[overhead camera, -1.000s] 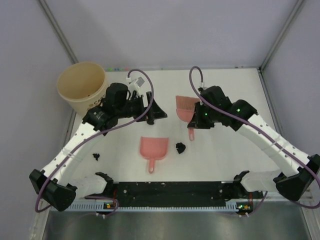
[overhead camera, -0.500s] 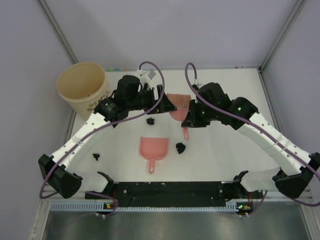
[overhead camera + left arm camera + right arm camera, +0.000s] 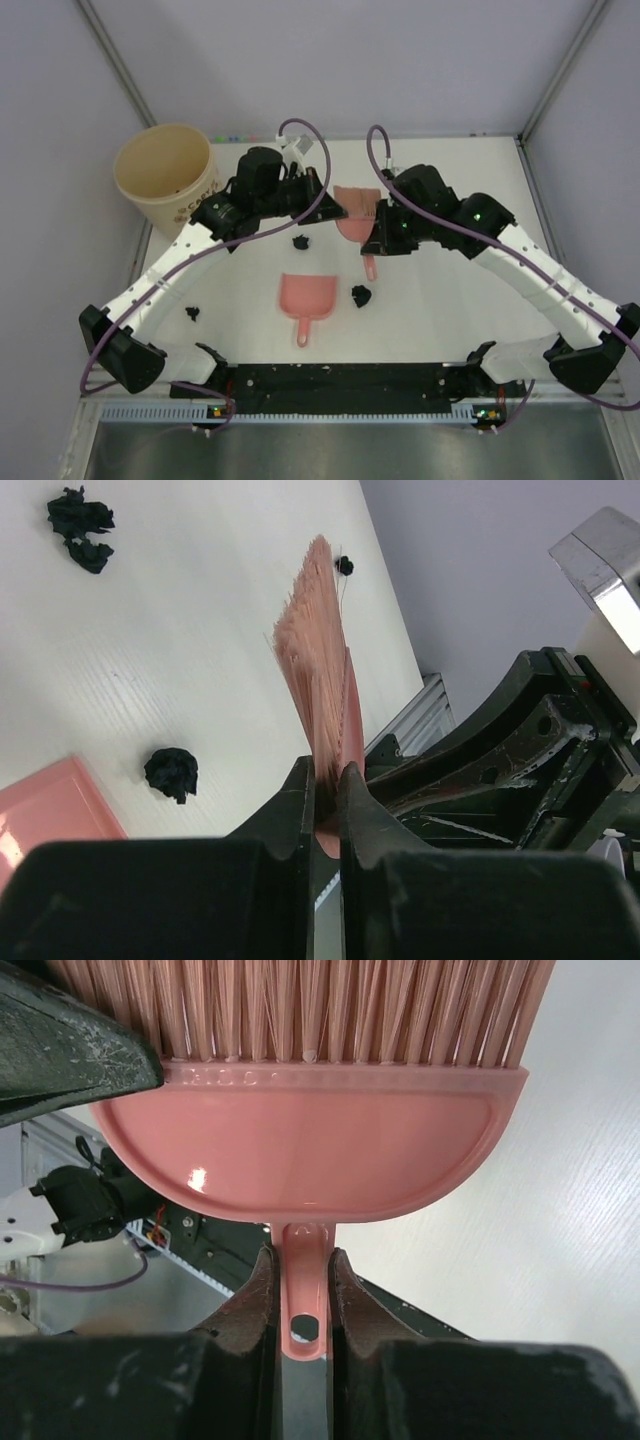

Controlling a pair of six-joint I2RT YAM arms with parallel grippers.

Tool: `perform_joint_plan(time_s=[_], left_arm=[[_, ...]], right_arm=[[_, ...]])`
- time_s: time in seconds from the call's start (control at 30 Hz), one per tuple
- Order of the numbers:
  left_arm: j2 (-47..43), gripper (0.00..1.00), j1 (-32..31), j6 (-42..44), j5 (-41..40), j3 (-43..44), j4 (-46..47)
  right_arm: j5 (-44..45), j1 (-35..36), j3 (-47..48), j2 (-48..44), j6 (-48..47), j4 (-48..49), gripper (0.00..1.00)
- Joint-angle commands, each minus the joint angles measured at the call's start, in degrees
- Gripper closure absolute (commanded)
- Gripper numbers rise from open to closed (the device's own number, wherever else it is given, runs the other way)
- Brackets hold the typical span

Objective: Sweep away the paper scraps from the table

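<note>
A pink hand brush (image 3: 355,208) hangs over the middle of the white table (image 3: 450,300), held at both ends. My right gripper (image 3: 304,1260) is shut on its thin handle. My left gripper (image 3: 325,775) is shut on the edge of the brush head (image 3: 322,680), at the base of the bristles. At least four black paper scraps lie on the table: one (image 3: 299,241) just below the left gripper (image 3: 335,208), one (image 3: 361,295) right of the dustpan, one (image 3: 191,313) near the left edge, one near the right edge. The left wrist view shows the paper scraps (image 3: 171,773) too.
A pink dustpan (image 3: 305,297) lies flat at centre front, handle toward me. A tan waste bin (image 3: 165,175) stands off the table's back left corner. A black strip (image 3: 340,380) runs along the near edge between the arm bases.
My left arm swung right from beside the bin to the brush and shut on its head. The right arm shifted the brush slightly left. A scrap under the left arm came fully into view.
</note>
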Motion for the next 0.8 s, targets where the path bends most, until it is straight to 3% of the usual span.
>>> perform_joint_plan(time_s=[0.0,0.03,0.07,0.33,0.57,0.77], left_arm=[[-0.29,1.00,-0.35,0.21,-1.88,3.28,0.35],[-0.46,1.00,-0.27,0.03,-2.41,3.90,-0.18],[-0.72,1.00,-0.26,-0.14,-2.85,4.43,-0.44],[-4.50,1.00,-0.09,-6.82,-6.80,6.80,4.47],[-7.58,1.00,0.96,-11.21,-7.33,6.80,9.13],[-10.74,1.00,2.55,-16.13,-8.82,5.67,14.92]], right_arm=[[1.15,0.98,5.18,-0.26,1.19,2.03,0.74],[1.42,0.89,5.71,-0.17,1.54,1.94,0.41],[1.94,0.98,6.41,-0.34,2.24,1.86,0.02],[12.56,0.45,12.83,-4.47,9.44,5.10,0.01],[19.25,0.45,0.81,-18.17,16.12,22.93,0.01],[20.05,0.37,-2.98,-22.49,15.61,31.81,0.01]])
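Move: The brush is already between my hands. My left pinches the left edge of its head, with the brush's middle about 3 cm right, 2 cm back and 2 cm below. From my right hand, on the handle, that middle is some 4 cm ahead, 2 cm left and 3 cm up. About 27 cm beneath my left hand, a scrap lies 4 cm right and the dustpan 8 cm left, both level with it; another scrap is 15 cm ahead, 11 cm left. I open my right fingers wide and let go of the handle, lifting that hand clear of the brush by about 18 cm, then also swinging it some 6 cm right while its fingers tip up from pointing down towards level. My left hand keeps its pinch on the brush head and rises about 10 cm, drifting slightly left late on as its fingers level out some 15 degrees. ##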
